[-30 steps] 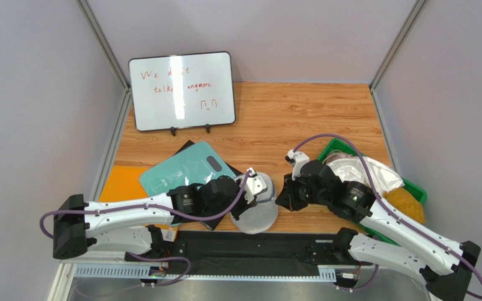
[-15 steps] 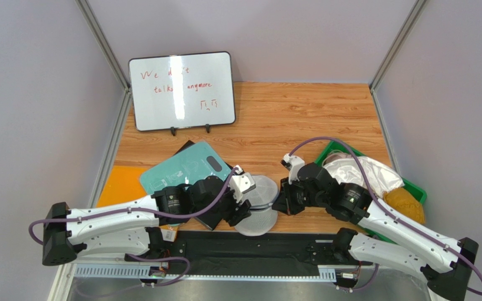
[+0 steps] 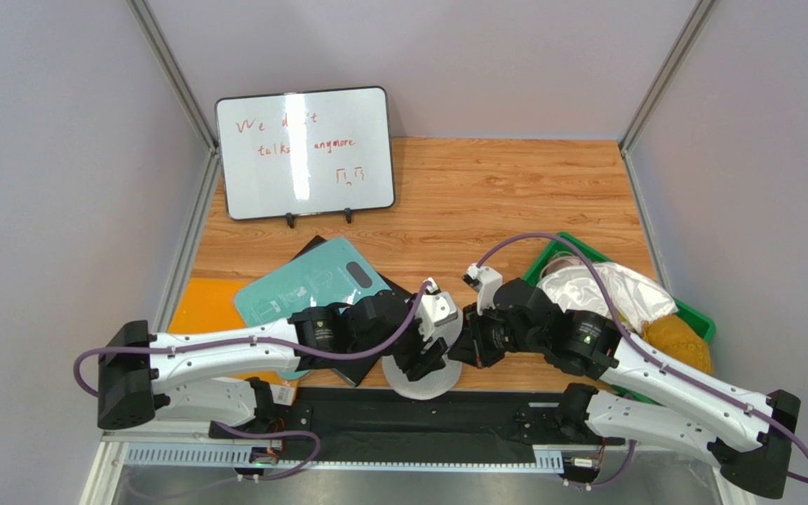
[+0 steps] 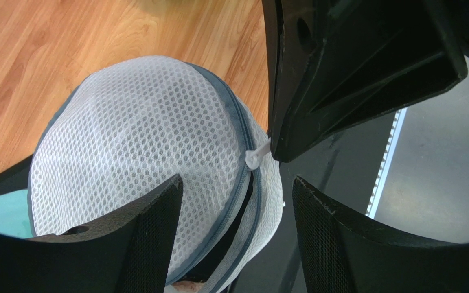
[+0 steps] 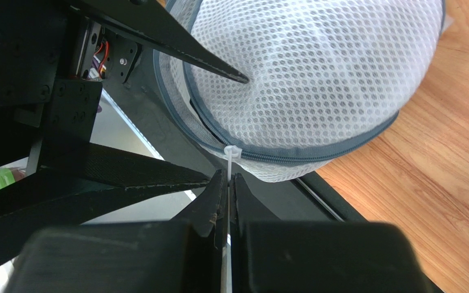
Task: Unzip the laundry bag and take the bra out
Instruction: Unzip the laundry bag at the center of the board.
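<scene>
The laundry bag (image 3: pixel 419 381), a round white mesh pouch with a grey-blue zip rim, lies at the table's near edge, partly over the black strip. My left gripper (image 3: pixel 426 352) is open, and its fingers (image 4: pixel 127 238) straddle the bag (image 4: pixel 145 140) at the zip without pinching it. The zip is parted for a short stretch. A sliver of pinkish fabric, the bra (image 4: pixel 182 286), shows in that gap. My right gripper (image 5: pixel 228 180) is shut on the white zip pull (image 5: pixel 231 152), right beside the left one (image 3: pixel 468 345).
A whiteboard (image 3: pixel 305 153) stands at the back. A teal cutting board (image 3: pixel 313 284) over a dark one lies under the left arm, with an orange mat (image 3: pixel 200 307) to its left. A green bin (image 3: pixel 541 261) holding white cloth (image 3: pixel 619 289) sits on the right.
My left gripper let go of the bag and opened, drew back left, then came right again over the zip. The bag settled nearer the front edge. The right gripper shifted slightly left, still shut.
</scene>
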You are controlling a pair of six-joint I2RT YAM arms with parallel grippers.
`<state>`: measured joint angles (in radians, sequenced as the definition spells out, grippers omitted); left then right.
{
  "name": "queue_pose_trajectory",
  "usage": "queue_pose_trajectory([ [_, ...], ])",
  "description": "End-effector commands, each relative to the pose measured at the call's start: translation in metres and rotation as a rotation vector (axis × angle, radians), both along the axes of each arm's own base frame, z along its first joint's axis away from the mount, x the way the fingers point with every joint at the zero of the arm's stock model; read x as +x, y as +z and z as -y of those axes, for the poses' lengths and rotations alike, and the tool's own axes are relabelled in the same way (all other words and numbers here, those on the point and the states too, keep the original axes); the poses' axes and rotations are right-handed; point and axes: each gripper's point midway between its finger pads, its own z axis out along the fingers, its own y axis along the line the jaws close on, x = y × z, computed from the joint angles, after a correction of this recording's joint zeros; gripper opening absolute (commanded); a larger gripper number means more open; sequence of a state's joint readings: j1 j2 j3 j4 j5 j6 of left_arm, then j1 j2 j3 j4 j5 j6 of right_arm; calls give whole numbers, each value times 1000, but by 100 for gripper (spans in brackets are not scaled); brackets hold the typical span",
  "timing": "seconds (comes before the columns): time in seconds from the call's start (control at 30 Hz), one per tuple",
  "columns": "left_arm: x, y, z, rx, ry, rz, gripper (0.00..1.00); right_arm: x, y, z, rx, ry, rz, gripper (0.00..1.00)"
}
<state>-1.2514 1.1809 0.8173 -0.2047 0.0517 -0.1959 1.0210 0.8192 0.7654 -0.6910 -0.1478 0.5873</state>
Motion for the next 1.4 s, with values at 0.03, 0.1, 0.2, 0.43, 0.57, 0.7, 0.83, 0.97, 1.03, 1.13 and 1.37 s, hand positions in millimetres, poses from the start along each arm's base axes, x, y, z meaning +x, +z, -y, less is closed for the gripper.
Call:
queue_pose_trajectory([
  [0.03, -2, 17, 17, -88, -32, 16, 70, -1, 17, -10, 61, 11, 20, 0],
  [0.1, -3, 10, 17, -73, -29, 4, 54, -1, 16, -11, 57, 15, 19, 0],
  [0.2, -2, 1, 14, -46, -14, -13, 35, 0, 18, -12, 59, 14, 25, 0],
  [0.43, -5, -7, 7, -35, 0, -30, 17, 2, 17, -10, 44, 1, 33, 0],
  [0.57, -5, -11, 3, -28, 11, -37, 0, 4, 17, -7, 35, -13, 38, 0],
  [0.7, -5, -14, -2, -17, 22, -37, 0, 6, 16, -2, 19, -35, 48, 0],
  [0.83, -3, -15, -7, -14, 39, -29, 0, 7, 15, 4, 6, -52, 55, 0],
  [0.97, -1, -14, -15, -10, 64, -19, 0, 9, 18, 9, 10, -67, 73, 0],
  [1.03, -3, -16, -19, -3, 66, -26, 0, 9, 18, 12, 0, -75, 77, 0],
  [1.13, 0, -19, -26, 5, 95, -22, 0, 10, 16, 14, -10, -80, 80, 0],
  [1.37, 1, -23, -42, 16, 137, -21, 0, 9, 15, 15, -12, -83, 77, 0],
])
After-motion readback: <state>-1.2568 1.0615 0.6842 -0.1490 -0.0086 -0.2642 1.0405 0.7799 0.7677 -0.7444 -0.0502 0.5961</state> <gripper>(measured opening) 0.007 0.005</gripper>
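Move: The grey zipper edge of the laundry bag lies almost between the left hand's open fingers, about 1 cm to their right and 1 cm below. The slider is some 2 cm right of that hand and 1 cm below; its tab is already in the right fingers, which have the slider 1 cm left and 1 cm below, and the edge about 2 cm left and 1 cm below. The teal folder's middle is roughly 24 cm left of the left hand, 12 cm farther out and 10 cm lower. The zipper edge just left of the slider is taken by the left hand, which eases about 1 cm right and 1 cm down as its fingers shut and pinch the tape, then draws it some 3 cm to the left. The right hand keeps its grip on the slider's tab, stays nearly in place at first, then pulls about 1.5 cm to the right against it. ##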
